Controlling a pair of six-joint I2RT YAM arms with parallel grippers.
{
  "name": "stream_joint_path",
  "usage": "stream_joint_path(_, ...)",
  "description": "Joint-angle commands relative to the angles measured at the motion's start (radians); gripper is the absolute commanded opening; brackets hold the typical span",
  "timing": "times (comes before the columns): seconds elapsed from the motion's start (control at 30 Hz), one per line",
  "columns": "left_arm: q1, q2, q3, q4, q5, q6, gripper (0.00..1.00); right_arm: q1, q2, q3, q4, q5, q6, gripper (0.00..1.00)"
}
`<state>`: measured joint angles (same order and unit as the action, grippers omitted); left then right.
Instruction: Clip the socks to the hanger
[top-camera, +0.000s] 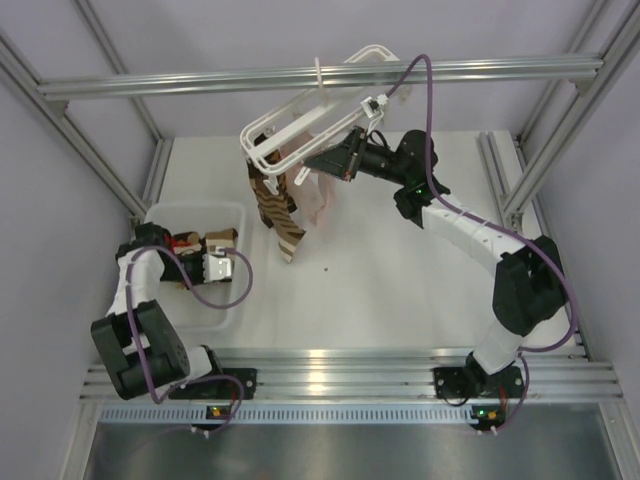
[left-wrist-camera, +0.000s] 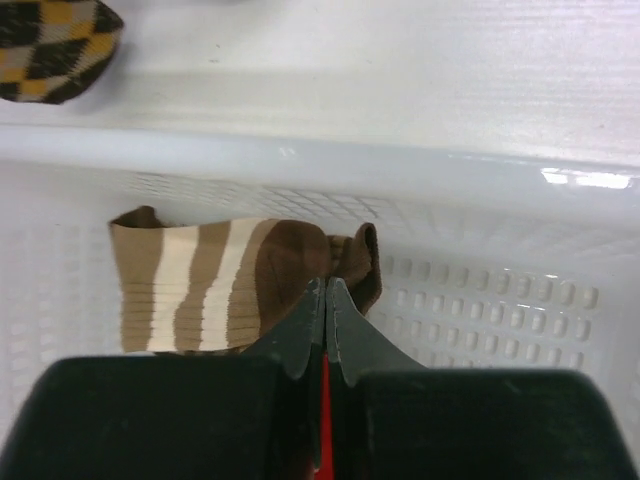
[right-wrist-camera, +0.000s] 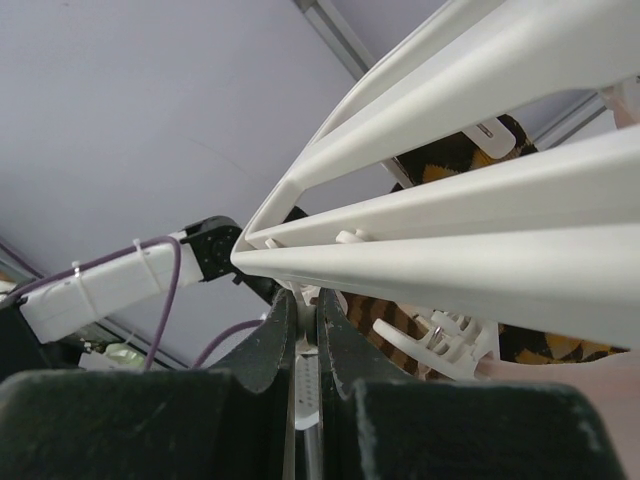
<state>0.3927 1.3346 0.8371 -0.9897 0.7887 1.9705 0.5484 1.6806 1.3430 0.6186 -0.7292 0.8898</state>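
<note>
A brown-and-cream striped sock (left-wrist-camera: 200, 285) lies in the white basket (left-wrist-camera: 330, 155). My left gripper (left-wrist-camera: 327, 287) reaches down into the basket (top-camera: 196, 208) and is shut on this sock's dark brown end, where the fabric bunches at the tips. The white hanger (top-camera: 300, 115) hangs tilted from the aluminium rail (top-camera: 480, 70). A brown patterned sock (top-camera: 280, 212) and a pale pink one (top-camera: 322, 198) dangle from it. My right gripper (right-wrist-camera: 307, 305) is raised under the hanger frame (right-wrist-camera: 450, 235) and is shut on one of its white clips (right-wrist-camera: 308, 385).
More sock fabric lies at the basket's far side (top-camera: 215, 238). The toe of the hanging patterned sock (left-wrist-camera: 55, 45) shows just beyond the basket. Aluminium posts stand at both sides (top-camera: 545, 150), and a ribbed metal rail (top-camera: 350, 375) runs along the near edge.
</note>
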Motion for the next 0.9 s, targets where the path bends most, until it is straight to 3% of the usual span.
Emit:
stream_joint_path(0.0,0.000,-0.107,0.054,-0.089,0.128,0.570,0.00,-0.008,0.002,0.030,-0.011,0.005,-0.017,0.00)
stream_joint_path(0.1,-0.002,-0.169,0.088,-0.020,0.194,0.302,0.00,-0.008,-0.001,0.030,-0.017,0.005,-0.026,0.00)
stream_joint_path(0.13,0.000,-0.213,0.095,0.084,0.211,0.189,0.00,-0.008,-0.004,0.028,-0.017,0.007,-0.028,0.00)
stream_joint_path(0.17,0.000,-0.238,0.102,0.168,0.227,-0.066,0.00,-0.010,-0.004,0.028,-0.017,0.007,-0.028,0.00)
stream_joint_path(0.2,0.000,-0.288,0.106,0.250,0.230,-0.210,0.00,-0.008,-0.005,0.027,-0.020,0.005,-0.029,0.00)
stream_joint_path(0.23,0.000,-0.311,0.105,0.446,0.219,-0.361,0.00,-0.008,-0.007,0.027,-0.022,0.005,-0.032,0.00)
stream_joint_path(0.27,0.000,-0.336,0.103,0.530,0.183,-0.648,0.00,-0.008,-0.010,0.027,-0.023,0.005,-0.035,0.00)
stream_joint_path(0.33,0.000,-0.386,0.123,0.653,0.141,-0.927,0.00,-0.008,-0.015,0.024,-0.026,0.005,-0.040,0.00)
stream_joint_path(0.43,0.000,-0.426,0.209,0.645,0.075,-1.188,0.00,-0.008,-0.019,0.021,-0.026,0.007,-0.043,0.00)
stream_joint_path(0.6,0.000,-0.492,0.328,0.496,-0.008,-1.386,0.00,-0.008,-0.032,0.010,-0.026,0.008,-0.052,0.00)
stream_joint_path(0.87,0.000,-0.603,0.352,0.309,0.047,-1.567,0.00,-0.008,-0.041,-0.007,-0.016,0.004,-0.054,0.00)
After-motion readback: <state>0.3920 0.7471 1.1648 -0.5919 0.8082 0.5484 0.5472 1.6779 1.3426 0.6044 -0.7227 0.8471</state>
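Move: The held brown-and-cream sock is bound for the hanger clip in the right fingers, some 25 cm to the left hand's right, 9 cm ahead and 29 cm above. The striped sock already hanging there is about 20 cm right, 8 cm ahead and 17 cm up. In the bin, the red sock lies level with the left hand, 2 cm left and 6 cm below. For the right hand, the clip is at its own fingertips. The brown-and-cream sock, already pinched in the shut left fingers, is carried up out of the bin by nearly 30 cm, the hand swinging about 5 cm forward over the first half and then back again. The wrist meanwhile tips up and turns counter-clockwise, so the fingers go from pointing down to the right to nearly level, mainly forward. The right hand keeps its pinch on the clip, practically still. ##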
